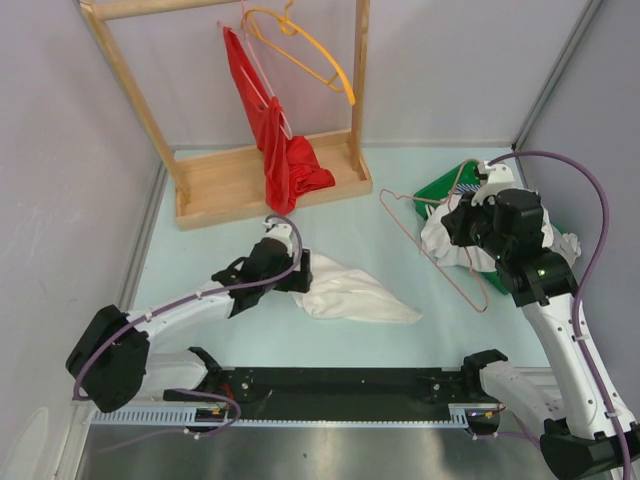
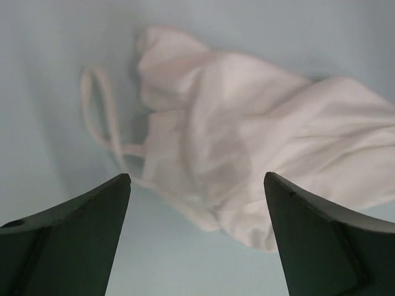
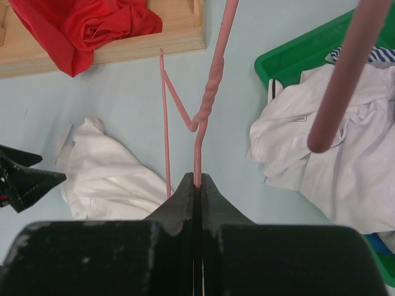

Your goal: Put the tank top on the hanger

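Note:
The small white tank top (image 1: 352,293) lies crumpled on the table in front of the left arm, its thin strap loop showing in the left wrist view (image 2: 102,117). My left gripper (image 1: 296,268) is open and empty just above the top's left end (image 2: 247,142), jaws wide either side of its edge. My right gripper (image 3: 197,180) is shut on the pale pink wire hanger (image 3: 210,92) just below its twisted neck. It holds the hanger (image 1: 398,197) tilted over the table at the right, beside the clothes heap. The tank top also shows in the right wrist view (image 3: 111,176).
A wooden rack (image 1: 270,185) stands at the back with a red garment (image 1: 285,150) and an orange-yellow hanger (image 1: 310,50) on it. A green bin (image 1: 440,185) with a heap of white-grey clothes (image 3: 321,148) sits at the right under my right arm.

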Robot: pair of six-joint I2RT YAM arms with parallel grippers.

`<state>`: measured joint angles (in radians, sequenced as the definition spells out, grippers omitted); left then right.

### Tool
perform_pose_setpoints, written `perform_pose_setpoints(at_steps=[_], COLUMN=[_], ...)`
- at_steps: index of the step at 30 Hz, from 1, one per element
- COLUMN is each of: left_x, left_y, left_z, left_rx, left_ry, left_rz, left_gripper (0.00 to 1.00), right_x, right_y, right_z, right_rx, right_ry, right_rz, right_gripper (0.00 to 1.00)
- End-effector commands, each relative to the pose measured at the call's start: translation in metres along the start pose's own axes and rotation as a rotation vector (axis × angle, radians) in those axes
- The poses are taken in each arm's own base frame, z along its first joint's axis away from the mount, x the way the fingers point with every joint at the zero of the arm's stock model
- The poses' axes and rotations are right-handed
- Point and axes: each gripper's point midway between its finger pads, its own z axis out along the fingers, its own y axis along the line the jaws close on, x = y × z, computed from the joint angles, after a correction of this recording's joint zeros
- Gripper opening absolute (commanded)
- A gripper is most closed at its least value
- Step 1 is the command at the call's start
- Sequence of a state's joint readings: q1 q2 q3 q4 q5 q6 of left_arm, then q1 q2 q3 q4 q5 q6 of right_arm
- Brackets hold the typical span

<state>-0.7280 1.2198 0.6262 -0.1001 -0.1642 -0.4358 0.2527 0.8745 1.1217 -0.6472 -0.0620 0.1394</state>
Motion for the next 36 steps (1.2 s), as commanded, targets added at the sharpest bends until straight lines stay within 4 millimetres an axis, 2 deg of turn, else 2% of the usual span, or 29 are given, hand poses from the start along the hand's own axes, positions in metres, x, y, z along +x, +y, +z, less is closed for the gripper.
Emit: perform_pose_setpoints(at_steps=[1,2,5,7,11,13,14,16,18,24,28,36], left_x=[-0.023,-0.034,-0.046,-0.046,-0.053,-0.047,-0.053,-0.051,-0.057,-0.048,-0.039,-0.023], left_y=[0.025,0.031,0.051,0.062,0.07,0.075,0.074,0.074,0.072,0.083,0.082,0.085], left_z=[0.003,0.005,0.01,0.017,0.034,0.045,0.048,0.056,0.061,0.077,0.082,0.082], left_rx=[-0.044,-0.054,-0.104,-0.126,-0.13,-0.138,-0.132,-0.126,-0.122,-0.162,-0.15,-0.161], left_ry=[-0.104,-0.139,-0.166,-0.155,-0.139,-0.1,-0.108,-0.09,-0.092,-0.033,0.005,0.034], left_rz=[-0.117,-0.137,-0.161,-0.167,-0.16,-0.151,-0.148,-0.14,-0.129,-0.12,-0.121,-0.129], left_gripper=[0.88,0.85,0.8,0.78,0.67,0.61,0.6,0.58,0.56,0.46,0.39,0.39], right_x=[-0.014,-0.012,-0.012,-0.011,-0.01,-0.009,-0.009,-0.008,-0.008,-0.007,-0.006,-0.004], right_y=[0.007,0.008,0.01,0.01,0.009,0.008,0.008,0.008,0.008,0.006,0.005,0.006], right_z=[0.001,0.002,0.003,0.004,0.004,0.005,0.005,0.005,0.006,0.006,0.008,0.01], right_rx=[-0.039,-0.043,-0.054,-0.057,-0.051,-0.05,-0.048,-0.05,-0.05,-0.04,-0.037,-0.042], right_ry=[-0.057,-0.054,-0.051,-0.049,-0.046,-0.043,-0.044,-0.04,-0.039,-0.036,-0.03,-0.025], right_rz=[0.009,0.009,0.013,0.012,0.005,0.002,0.004,0.001,-0.001,-0.008,-0.009,-0.007], right_gripper=[0.0,0.0,0.0,0.0,0.0,0.0,0.0,0.0,0.0,0.0,0.0,0.0])
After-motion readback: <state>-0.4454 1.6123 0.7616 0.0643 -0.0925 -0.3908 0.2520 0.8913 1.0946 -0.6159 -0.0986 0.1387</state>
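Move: The loose strap of the white tank top lies on the table about 8 cm ahead of the left hand, 5 cm to its left and 8 cm below. The tank top's body spreads from it to the right, its middle some 2 cm ahead and 9 cm right of the hand; the red garment's lower end is about 28 cm ahead, 4 cm left. From the right hand, which holds the pink hanger, the strap is roughly 7 cm ahead, 34 cm left and 29 cm below. Swing the open left gripper left first, then carry it mostly forward, about 9 cm in all, ending some 5 cm further left and sinking 5 to 6 cm to just above the table at the tank top's strap. Turn it about 10 degrees counter-clockwise and narrow the fingers from wide open to under half around the strap without shutting them. Keep the right gripper still, holding the hanger up. ##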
